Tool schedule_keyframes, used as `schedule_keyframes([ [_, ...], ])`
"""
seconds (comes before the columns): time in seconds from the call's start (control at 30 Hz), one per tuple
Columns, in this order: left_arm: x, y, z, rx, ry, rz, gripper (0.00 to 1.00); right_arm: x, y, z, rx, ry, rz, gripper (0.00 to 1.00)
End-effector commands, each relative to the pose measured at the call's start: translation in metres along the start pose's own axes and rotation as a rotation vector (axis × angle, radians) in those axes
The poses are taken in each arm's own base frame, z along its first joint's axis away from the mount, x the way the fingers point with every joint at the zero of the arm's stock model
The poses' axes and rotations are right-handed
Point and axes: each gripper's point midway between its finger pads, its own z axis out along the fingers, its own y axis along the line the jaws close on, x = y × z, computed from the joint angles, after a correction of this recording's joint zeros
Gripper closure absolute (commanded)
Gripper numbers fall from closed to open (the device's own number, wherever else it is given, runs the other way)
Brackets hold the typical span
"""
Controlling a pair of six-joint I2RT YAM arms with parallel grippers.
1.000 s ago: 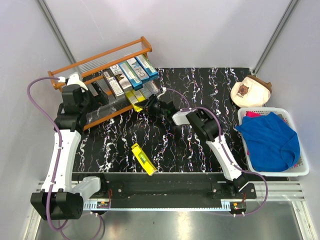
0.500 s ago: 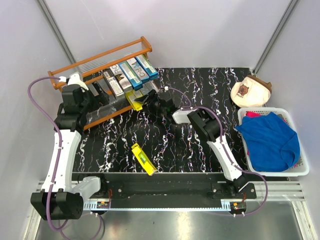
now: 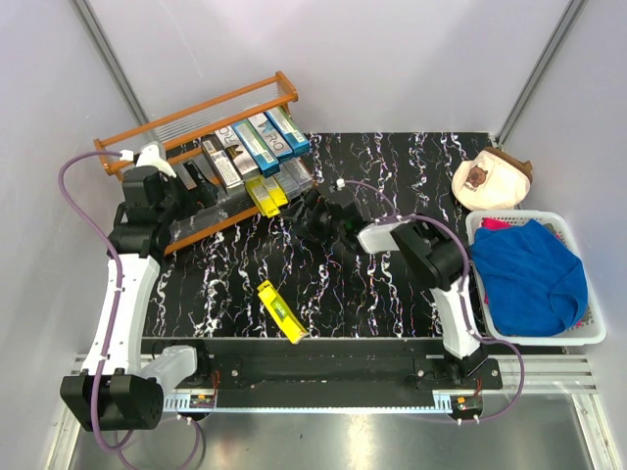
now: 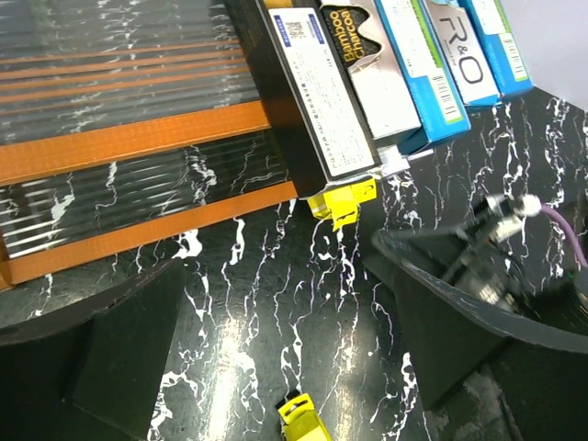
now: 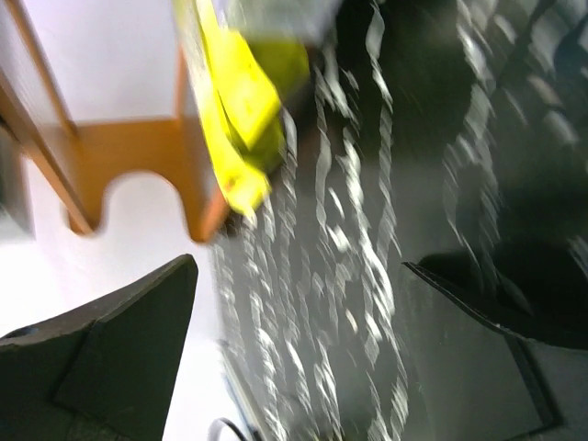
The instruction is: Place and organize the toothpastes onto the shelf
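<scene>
The orange-brown shelf [image 3: 196,108] stands at the table's back left. Its upper tier carries blue, silver and black toothpastes [image 3: 257,142]; yellow ones [image 3: 265,194] lie on the lower tier. One more yellow carton [image 3: 279,310] lies loose near the table's front edge. My right gripper [image 3: 306,217] is open and empty, just right of the yellow cartons. In the blurred right wrist view a yellow carton [image 5: 234,101] sits by the shelf's wooden end [image 5: 138,175], beyond the gripper [image 5: 312,312]. My left gripper [image 3: 201,184] hangs open in front of the shelf, above bare table [image 4: 276,331].
A white basket [image 3: 549,339] with a blue cloth [image 3: 524,269] stands at the right edge. Behind it lies a cream, rounded thing [image 3: 490,176]. The black marbled table [image 3: 392,166] ends at a metal rail in front. Grey walls close in behind.
My right gripper has opened, leaving the yellow carton on the lower tier, and has drawn back to the right, away from the shelf. The left arm has stayed put.
</scene>
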Motion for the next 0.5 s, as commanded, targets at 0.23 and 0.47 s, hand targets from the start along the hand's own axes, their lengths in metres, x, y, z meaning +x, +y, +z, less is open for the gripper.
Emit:
schedule_keyframes([
  [0.23, -0.008, -0.019, 0.007, 0.096, -0.024, -0.008, 0.01, 0.036, 0.018, -0.118, 0.202, 0.092, -0.504, 0.01],
  [0.47, -0.002, -0.018, 0.011, 0.097, -0.006, -0.029, 0.01, 0.086, 0.027, -0.17, 0.307, 0.161, -0.826, 0.03],
])
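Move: The last yellow toothpaste on the table lies some 25 cm back from the right hand, about 4 cm to its left and 4 cm below it. The left yellow toothpaste on the shelf is about 9 cm left and 3 cm ahead of the hand, nearly at its height; the right yellow toothpaste beside it is about 6 cm left and 4 cm ahead. For the left hand, the last yellow toothpaste lies about 18 cm back, 19 cm right and 25 cm below. The right hand, already free and wide open, draws away from the yellow toothpastes on the shelf, first back and to the right close to the table, then back and climbing towards the last yellow toothpaste, about 13 cm back and 9 cm up in all. On the way the wrist rolls some 35 degrees about the fingers, counter-clockwise as seen from behind the hand, and the fingertips tip a little further down, the fingers staying open and touching nothing by the end. ##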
